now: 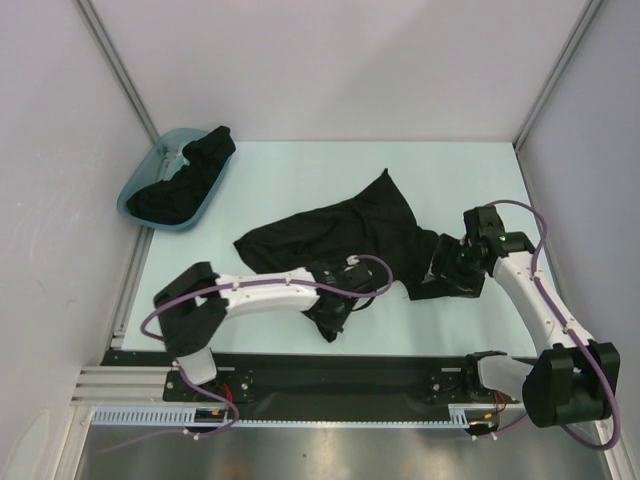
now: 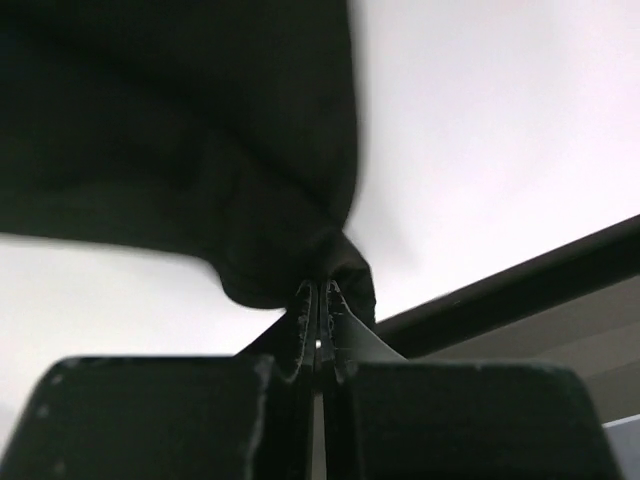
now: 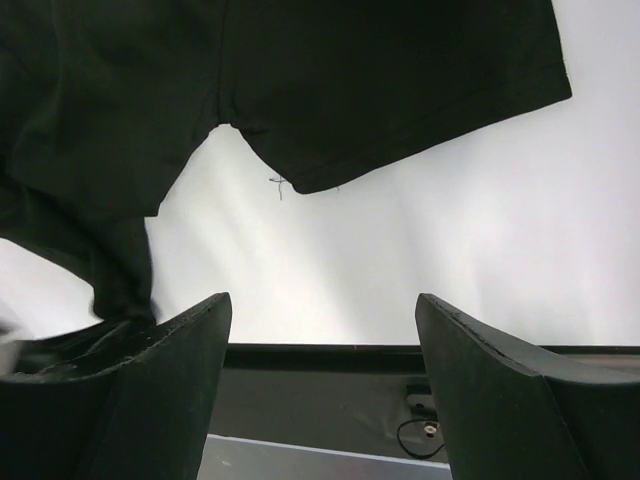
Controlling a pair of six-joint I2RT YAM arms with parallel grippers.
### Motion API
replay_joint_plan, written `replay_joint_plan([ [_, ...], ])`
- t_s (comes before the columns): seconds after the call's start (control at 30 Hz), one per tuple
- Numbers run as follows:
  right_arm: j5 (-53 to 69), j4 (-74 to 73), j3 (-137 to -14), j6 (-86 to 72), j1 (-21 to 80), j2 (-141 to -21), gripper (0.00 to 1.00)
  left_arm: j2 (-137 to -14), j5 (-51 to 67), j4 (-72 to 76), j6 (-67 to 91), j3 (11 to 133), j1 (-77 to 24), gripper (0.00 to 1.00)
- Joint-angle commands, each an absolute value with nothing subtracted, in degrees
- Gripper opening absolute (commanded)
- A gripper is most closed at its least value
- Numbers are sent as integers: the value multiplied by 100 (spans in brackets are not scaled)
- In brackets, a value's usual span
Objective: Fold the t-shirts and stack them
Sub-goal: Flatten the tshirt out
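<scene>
One black t-shirt [image 1: 340, 235] lies crumpled across the middle of the pale table, a corner of it trailing toward the near edge. My left gripper [image 1: 330, 318] is at that corner. In the left wrist view its jaws [image 2: 318, 290] are shut on a bunched fold of the t-shirt [image 2: 200, 140]. My right gripper [image 1: 445, 272] sits at the shirt's right end, open. The right wrist view shows its fingers [image 3: 150, 380] wide apart with nothing between them, the t-shirt's sleeve and hem [image 3: 350, 80] lying just ahead. Another black t-shirt [image 1: 195, 172] is heaped in the teal tub [image 1: 135, 195].
The teal tub stands at the table's back left corner, against the left wall. A black mounting rail [image 1: 330, 372] runs along the near edge, also in view as the rail [image 2: 520, 285] and the rail [image 3: 320, 355]. White walls close in three sides.
</scene>
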State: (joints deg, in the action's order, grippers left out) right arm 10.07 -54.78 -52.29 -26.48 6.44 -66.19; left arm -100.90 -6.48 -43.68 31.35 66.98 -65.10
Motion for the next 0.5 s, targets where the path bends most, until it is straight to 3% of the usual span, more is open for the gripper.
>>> replay_joint_plan([
  [0.0, 1098, -5300, -5150, -2610, 677, -6811, 81, -9055, -1352, -4579, 3646, 6128, -6346, 0],
  [0.27, 1283, -5036, -5317, -2567, 747, -7443, 79, -6946, -1977, -5211, 4692, 4598, -5714, 3],
  [0.33, 1283, -5019, -5352, -2531, 782, -7532, 79, -6733, -1899, -5308, 4799, 4465, -5538, 19],
  [0.37, 1292, -5001, -5361, -2540, 800, -7593, 79, -6602, -1785, -5352, 4868, 4413, -5459, 48],
  [0.43, 1327, -4983, -5379, -2522, 870, -7629, 79, -6452, -1557, -5309, 4974, 4360, -5467, 90],
  [0.47, 1336, -4957, -5379, -2531, 896, -7655, 79, -6303, -1329, -5300, 5044, 4298, -5467, 92],
])
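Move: The left gripper is pinched shut on the t-shirt's near corner close to the table's front edge. Its goal is the bare table about 14 cm to its left, level with it and 1 cm below. The shirt's far-left corner lies some 20 cm ahead and 24 cm left of it, its middle 21 cm ahead and 4 cm right. The open right gripper hangs about 8 cm above the right sleeve, whose middle is roughly 4 cm ahead of it. Drag the pinched corner about 14 cm straight left along the table's front edge with the left gripper, lifting some 4 cm and turning about 25 degrees counter-clockwise, then open the fingers wide to let go of it. Meanwhile lower the open right gripper about 3.5 cm towards the right sleeve, tilting it slightly. ##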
